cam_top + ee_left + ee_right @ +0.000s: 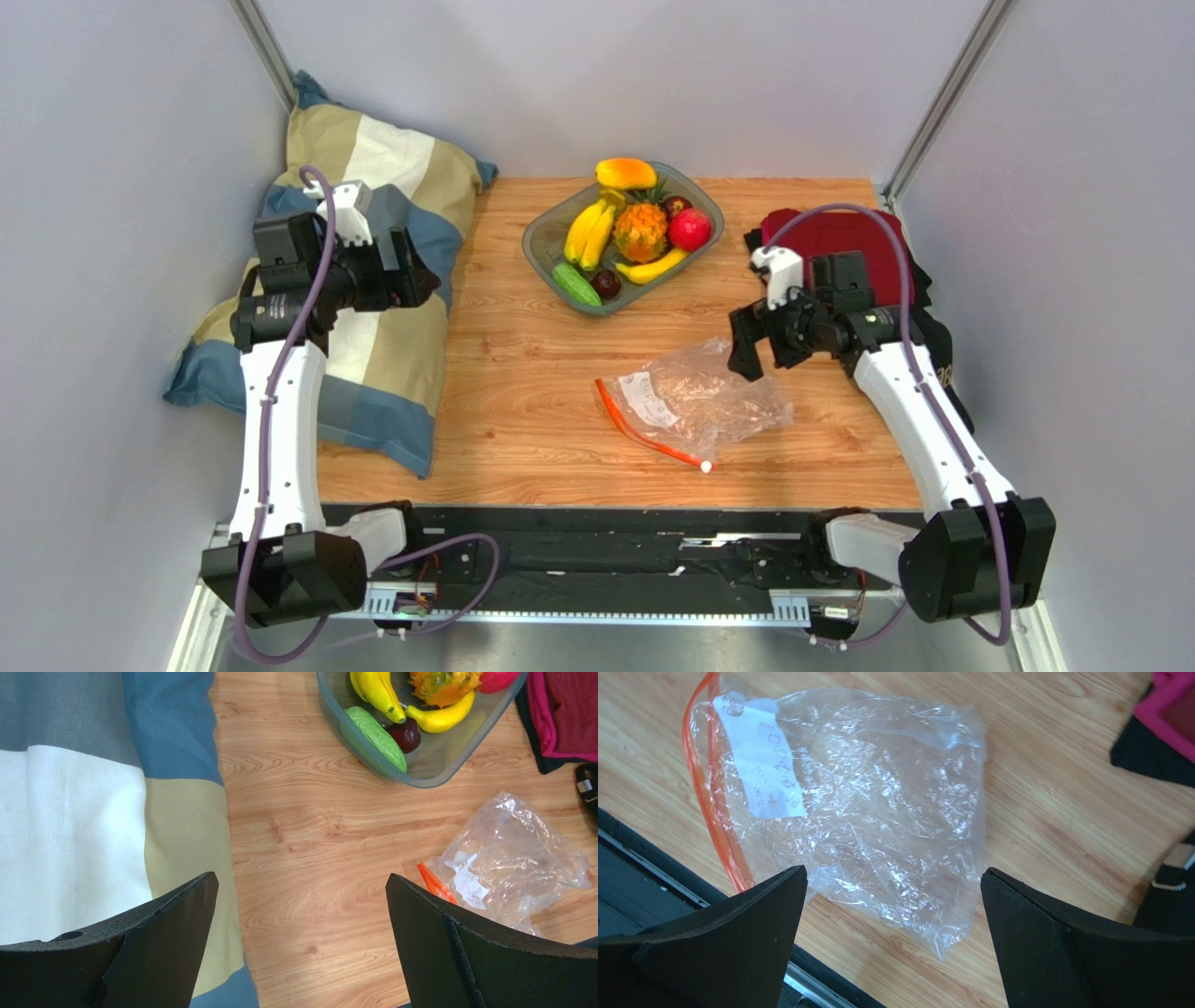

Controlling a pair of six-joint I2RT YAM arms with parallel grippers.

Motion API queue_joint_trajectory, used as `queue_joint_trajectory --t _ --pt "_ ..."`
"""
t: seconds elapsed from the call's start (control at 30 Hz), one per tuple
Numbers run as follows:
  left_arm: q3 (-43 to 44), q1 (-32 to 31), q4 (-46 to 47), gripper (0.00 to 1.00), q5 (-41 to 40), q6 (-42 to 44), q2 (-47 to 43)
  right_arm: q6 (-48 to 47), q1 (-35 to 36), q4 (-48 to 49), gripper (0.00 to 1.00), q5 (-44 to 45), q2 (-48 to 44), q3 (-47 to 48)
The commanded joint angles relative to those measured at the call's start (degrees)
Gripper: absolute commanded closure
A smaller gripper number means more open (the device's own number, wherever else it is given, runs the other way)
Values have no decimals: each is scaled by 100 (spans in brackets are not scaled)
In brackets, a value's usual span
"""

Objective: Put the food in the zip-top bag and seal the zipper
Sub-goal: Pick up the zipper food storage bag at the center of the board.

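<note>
The food [627, 228] lies in a grey-green tray [549, 235] at the back: bananas, pineapple, mango, cucumber, red and purple fruits. It also shows in the left wrist view [382, 736]. The clear zip-top bag [709, 396] lies flat and empty on the wood, its orange-red zipper [641, 430] along its left edge, with a white slider [706, 466] at the near end. The bag shows in the right wrist view [878, 805] and the left wrist view [509, 857]. My left gripper [421, 280] is open over the pillow. My right gripper [744, 350] is open above the bag's right side.
A striped pillow [358, 294] covers the table's left side. A dark red cloth [842, 238] lies at the back right. Grey walls close in the sides and back. Bare wood [519, 364] lies between the tray and the bag.
</note>
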Motion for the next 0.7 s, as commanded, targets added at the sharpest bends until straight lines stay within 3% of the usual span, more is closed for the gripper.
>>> queue_joint_trajectory --t 0.0,0.33,0.67 --pt "-43 13 338 1 81 -166 -267 -538 709 -28 0 486 183 154" --pt "-332 13 522 1 397 -70 -601 -1197 2202 -292 0 1199 1317 575" --pt "-1106 13 944 1 1259 220 -1120 -1734 2995 -152 0 1807 2380 874"
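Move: To the right hand's left, some 7 cm off and 3 cm back, lies the middle of the food storage bag, flat on the board about 15 cm below. The food tray stands roughly 20 cm ahead and 17 cm left of this hand; the folded red cloths lie about 17 cm ahead and 15 cm to its right. From the left hand, the bag is some 36 cm right, 8 cm back and 27 cm down. Sweeping left and down onto the label side of the bag, the right hand travels about 9 cm left and nearly as far down, easing back slightly; it turns some 35 degrees counter-clockwise, its fingers wide open and tipping to point almost straight down, still short of touching. The left hand, open, drifts about 4 cm back and to its right. ##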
